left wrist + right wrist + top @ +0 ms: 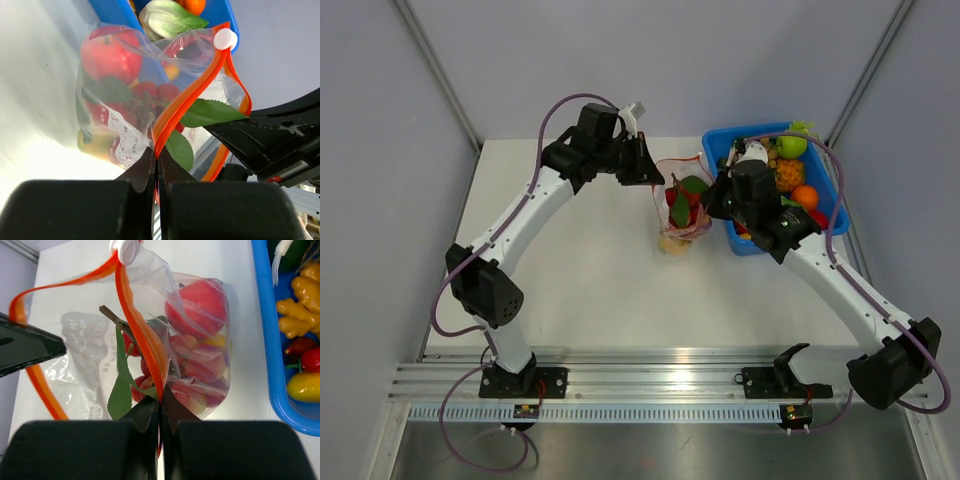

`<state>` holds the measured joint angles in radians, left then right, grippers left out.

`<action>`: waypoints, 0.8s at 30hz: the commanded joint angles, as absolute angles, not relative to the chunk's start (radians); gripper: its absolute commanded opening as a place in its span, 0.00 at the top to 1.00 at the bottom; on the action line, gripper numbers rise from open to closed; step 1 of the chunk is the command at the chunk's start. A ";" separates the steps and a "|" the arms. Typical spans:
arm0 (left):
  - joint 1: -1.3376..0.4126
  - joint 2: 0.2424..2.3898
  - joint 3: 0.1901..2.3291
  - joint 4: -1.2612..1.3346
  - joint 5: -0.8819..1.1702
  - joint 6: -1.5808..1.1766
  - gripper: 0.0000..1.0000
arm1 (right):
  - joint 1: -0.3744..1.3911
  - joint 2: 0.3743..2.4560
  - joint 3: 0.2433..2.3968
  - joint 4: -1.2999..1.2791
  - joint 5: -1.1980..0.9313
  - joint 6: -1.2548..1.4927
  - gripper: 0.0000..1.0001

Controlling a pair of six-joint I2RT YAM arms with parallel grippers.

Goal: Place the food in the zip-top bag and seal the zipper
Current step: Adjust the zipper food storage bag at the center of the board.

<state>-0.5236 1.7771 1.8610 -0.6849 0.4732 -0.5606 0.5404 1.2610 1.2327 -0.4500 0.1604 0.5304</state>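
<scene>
The clear zip-top bag (682, 205) hangs above the table between my two grippers. It holds food: a red apple (197, 300), red berries (134, 347), a yellow piece (97, 142) and green leaves (212, 112). The orange zipper (142, 335) gapes open in a loop, with its white slider (126, 247) at the far end. My left gripper (158, 162) (653, 175) is shut on one lip of the zipper (187, 95). On the opposite lip my right gripper (160, 402) (713, 195) is shut.
A blue bin (825, 170) sits right beside the bag, at the back right. It holds more food: yellow ginger (300, 315), a yellow pepper (302, 387), an orange (805, 196) and a green apple (792, 146). Grey walls enclose the table.
</scene>
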 commanded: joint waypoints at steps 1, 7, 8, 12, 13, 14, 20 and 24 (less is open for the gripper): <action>-0.538 1.770 1.839 -0.640 0.431 -0.543 1.00 | 0.540 1.325 1.169 -0.423 0.182 0.522 0.95; -0.546 1.806 1.761 -0.608 0.448 -0.548 1.00 | 0.540 1.341 1.109 -0.413 0.184 0.552 0.71; -0.546 1.799 1.761 -0.607 0.446 -0.548 1.00 | 0.538 1.332 1.105 -0.413 0.187 0.555 0.66; -0.546 1.786 1.770 -0.609 0.451 -0.543 1.00 | 0.540 1.301 1.095 -0.436 0.206 0.572 0.58; -0.546 1.783 1.770 -0.607 0.454 -0.545 1.00 | 0.540 1.290 1.089 -0.434 0.206 0.577 0.57; -0.546 1.782 1.770 -0.604 0.460 -0.551 1.00 | 0.538 1.286 1.083 -0.433 0.206 0.587 0.57; -0.548 1.776 1.763 -0.594 0.476 -0.558 1.00 | 0.540 1.284 1.032 -0.420 0.196 0.612 0.57; -0.548 1.770 1.761 -0.597 0.471 -0.555 1.00 | 0.538 1.279 0.994 -0.405 0.202 0.632 0.56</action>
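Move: The food storage bag hangs open between both closed grippers, each pinching one side of the rim. Its load of food lies about 6 cm right, 1 cm ahead and 8 cm below the left hand, and 5 cm left, 3 cm ahead and 6 cm below the right. The zipper's white slider sits roughly level with the right hand, 10 cm ahead and 3 cm left; the blue box's middle is some 25 cm ahead, 23 cm right and 22 cm below it. The bag's rim is jerked downward by both hands: the left keeps its pinch, drops about 6 cm and then holds still. The right drops some 10 cm, its fingers tipping down a little over 10 degrees, opens to nearly half on the way and lets go of its side, then bobs slightly and eases back a couple of centimetres, staying beside the rim. ##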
